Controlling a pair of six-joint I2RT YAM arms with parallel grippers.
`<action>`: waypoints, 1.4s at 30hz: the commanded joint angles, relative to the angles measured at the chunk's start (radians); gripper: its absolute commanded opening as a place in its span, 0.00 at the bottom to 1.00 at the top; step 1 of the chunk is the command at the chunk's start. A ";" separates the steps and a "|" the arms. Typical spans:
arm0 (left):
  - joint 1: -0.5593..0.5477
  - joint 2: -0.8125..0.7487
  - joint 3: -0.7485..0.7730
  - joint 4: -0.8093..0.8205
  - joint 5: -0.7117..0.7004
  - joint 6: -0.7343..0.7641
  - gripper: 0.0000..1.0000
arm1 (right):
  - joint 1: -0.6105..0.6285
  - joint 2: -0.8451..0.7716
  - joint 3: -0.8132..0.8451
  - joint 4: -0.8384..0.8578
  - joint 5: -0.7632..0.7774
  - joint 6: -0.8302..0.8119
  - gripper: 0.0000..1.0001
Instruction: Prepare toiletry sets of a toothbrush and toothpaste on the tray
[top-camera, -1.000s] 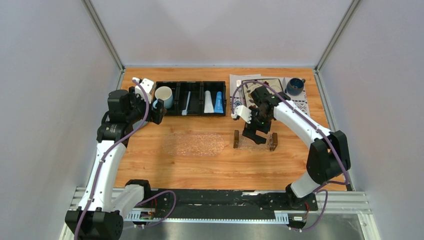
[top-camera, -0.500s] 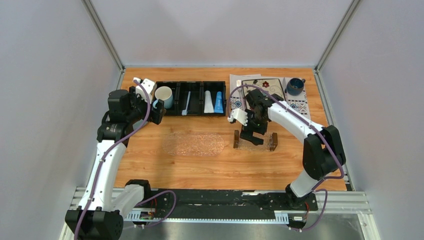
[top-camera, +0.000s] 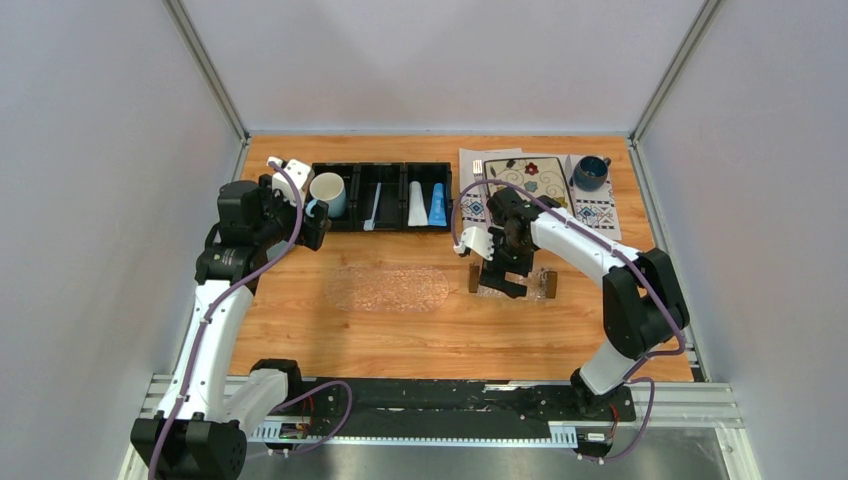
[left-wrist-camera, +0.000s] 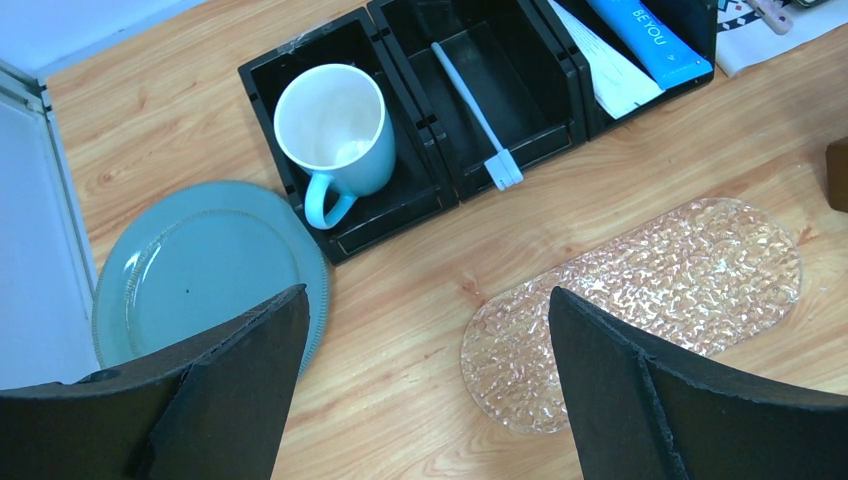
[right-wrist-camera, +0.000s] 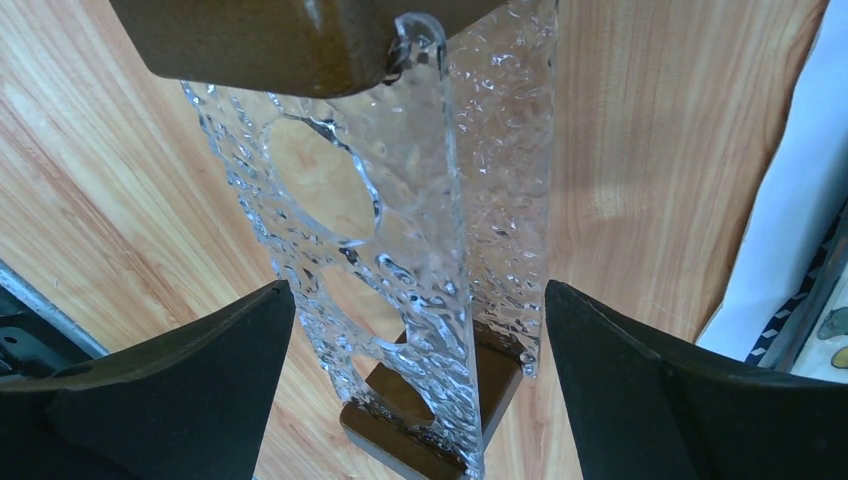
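Note:
The tray (top-camera: 548, 285), clear and textured with a brown bar at each end, lies right of centre. My right gripper (top-camera: 508, 278) is open and low over it. In the right wrist view the fingers straddle the tray's clear wall (right-wrist-camera: 480, 150), with the gripper (right-wrist-camera: 417, 290) around it, not closed. The toothbrush (top-camera: 375, 207) lies in the middle compartment of the black organizer (top-camera: 380, 228); it also shows in the left wrist view (left-wrist-camera: 475, 100). A white tube (top-camera: 417, 205) and a blue toothpaste (top-camera: 438, 205) lie in the right compartment. My left gripper (top-camera: 310, 225) is open and empty (left-wrist-camera: 425, 295), near the mug.
A pale mug (left-wrist-camera: 335, 135) stands in the organizer's left compartment. A teal plate (left-wrist-camera: 200, 280) lies left of it. An oval clear textured plate (top-camera: 388, 288) lies mid-table. A floral plate (top-camera: 528, 175) and a blue cup (top-camera: 590, 172) sit at the back right.
My right gripper has moved down onto the tray, its fingers now astride the clear wall. The left arm has not moved.

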 joint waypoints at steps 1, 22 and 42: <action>-0.002 -0.012 -0.003 0.014 0.001 0.018 0.97 | 0.001 -0.003 0.031 0.040 0.029 -0.013 1.00; -0.002 -0.031 -0.004 0.023 -0.008 0.030 0.97 | -0.009 0.017 0.123 0.021 0.090 -0.024 1.00; -0.002 -0.028 -0.020 0.037 -0.025 0.039 0.97 | -0.026 0.100 0.114 0.095 0.113 -0.052 1.00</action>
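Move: The clear holder with brown end blocks lies right under the right gripper, which straddles it, its middle some 3 cm below and about 1 cm to the right. From that hand, the flowered plate is about 22 cm ahead and 4 cm to the right, the blue toothpaste 19 cm ahead and 18 cm to the left, the clear oval mat 31 cm left and 2 cm back. For the left hand, the holder is roughly 45 cm right, 12 cm back and 20 cm lower. Shift the clear holder forward towards the flowered plate with the right gripper kept wide open, its back finger against the holder's near side: rise about 2.5 cm while going forward, carry on level, then sink some 2 cm, about 5 cm forward in all. Let the fingertips tilt forward about 5 to 10 degrees on the way. ##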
